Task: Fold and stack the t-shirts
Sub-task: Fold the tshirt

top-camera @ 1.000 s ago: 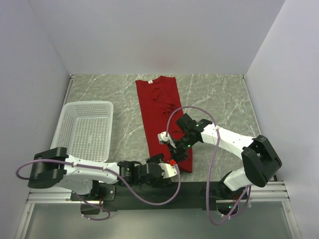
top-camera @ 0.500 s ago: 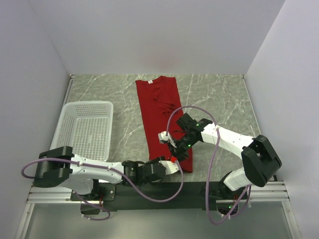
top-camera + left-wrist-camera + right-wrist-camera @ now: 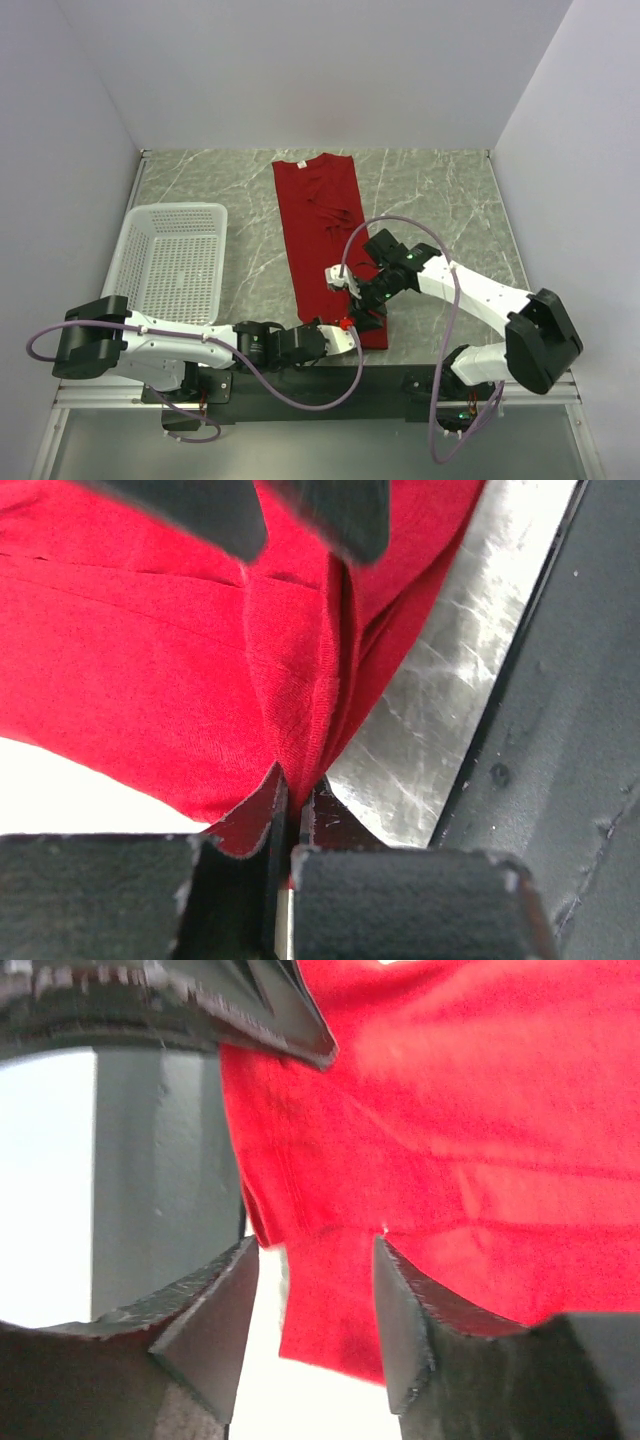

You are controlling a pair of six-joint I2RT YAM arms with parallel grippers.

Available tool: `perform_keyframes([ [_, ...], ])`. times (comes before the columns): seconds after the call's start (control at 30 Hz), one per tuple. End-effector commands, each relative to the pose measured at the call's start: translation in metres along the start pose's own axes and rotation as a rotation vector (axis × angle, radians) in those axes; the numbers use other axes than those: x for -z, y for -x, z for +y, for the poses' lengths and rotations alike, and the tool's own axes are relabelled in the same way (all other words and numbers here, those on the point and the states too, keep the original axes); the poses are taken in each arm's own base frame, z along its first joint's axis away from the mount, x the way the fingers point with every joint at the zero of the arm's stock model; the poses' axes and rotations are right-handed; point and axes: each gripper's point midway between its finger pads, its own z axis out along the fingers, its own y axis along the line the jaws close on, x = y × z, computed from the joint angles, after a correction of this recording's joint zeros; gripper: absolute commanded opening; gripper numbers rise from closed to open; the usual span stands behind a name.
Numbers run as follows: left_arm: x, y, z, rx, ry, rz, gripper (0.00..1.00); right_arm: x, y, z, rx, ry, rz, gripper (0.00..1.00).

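Observation:
The deep-red t-shirt lies on the marble table as a long narrow strip, neck at the far end. My left gripper is at the strip's near end. In the left wrist view the left gripper is shut on a pinched ridge of the t-shirt beside the near hem. My right gripper hovers just beyond it over the same end. In the right wrist view the right gripper is open, with the t-shirt hanging loose between and behind its fingers.
A white mesh basket sits at the left of the table. The black base rail runs along the near edge just in front of the shirt's hem. Grey walls close in the left, far and right sides.
My left gripper has closed on the cloth at the shirt's near end. My right gripper has opened and let the cloth go, and its arm has shifted slightly right.

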Motion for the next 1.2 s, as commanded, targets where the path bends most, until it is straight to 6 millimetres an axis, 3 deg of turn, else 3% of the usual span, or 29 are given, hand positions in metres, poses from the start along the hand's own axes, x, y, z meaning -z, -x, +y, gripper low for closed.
perform_keyframes([
  [0.0,0.005,0.006,-0.01,-0.007,-0.063,-0.031,0.01,0.012,-0.014,-0.003,0.025,-0.089,0.05,0.57],
  [0.17,0.005,0.003,-0.013,-0.018,-0.085,-0.024,0.01,0.014,-0.05,-0.01,-0.046,-0.174,0.182,0.59],
  [0.4,0.004,0.002,-0.015,-0.029,-0.09,-0.016,0.01,0.014,-0.074,-0.014,-0.058,-0.221,0.301,0.62],
  [0.93,-0.001,0.001,-0.017,-0.023,-0.089,-0.001,0.01,-0.001,-0.1,0.018,-0.02,-0.146,0.416,0.62],
  [1.17,-0.001,0.0,-0.017,-0.019,-0.088,0.006,0.01,-0.013,-0.111,0.013,-0.028,-0.16,0.483,0.57],
])
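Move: The right hand, its fingers just opened, goes for the t-shirt's near right corner, about 8 cm to its right, 4 cm back and some 9 cm below. The hem bunch pinched by the left hand hangs about 4 cm to the right hand's left and 2 cm back, nearly at its height; the table's near edge runs about 4 cm back of the corner. From the left hand the corner lies roughly 12 cm to the right, 2 cm back and 7 cm below. The right hand comes away from the pinched hem bunch, dropping about 8 cm and sliding 7 cm to its right, mostly early on, then drawing back some 3 cm towards the table's near edge. Its wrist tips the fingers roughly 25 degrees steeper and they stay a bit over half open, arriving low astride the near right corner's edge, while the left hand keeps its pinch on the hem and eases a centimetre or so down and back. ##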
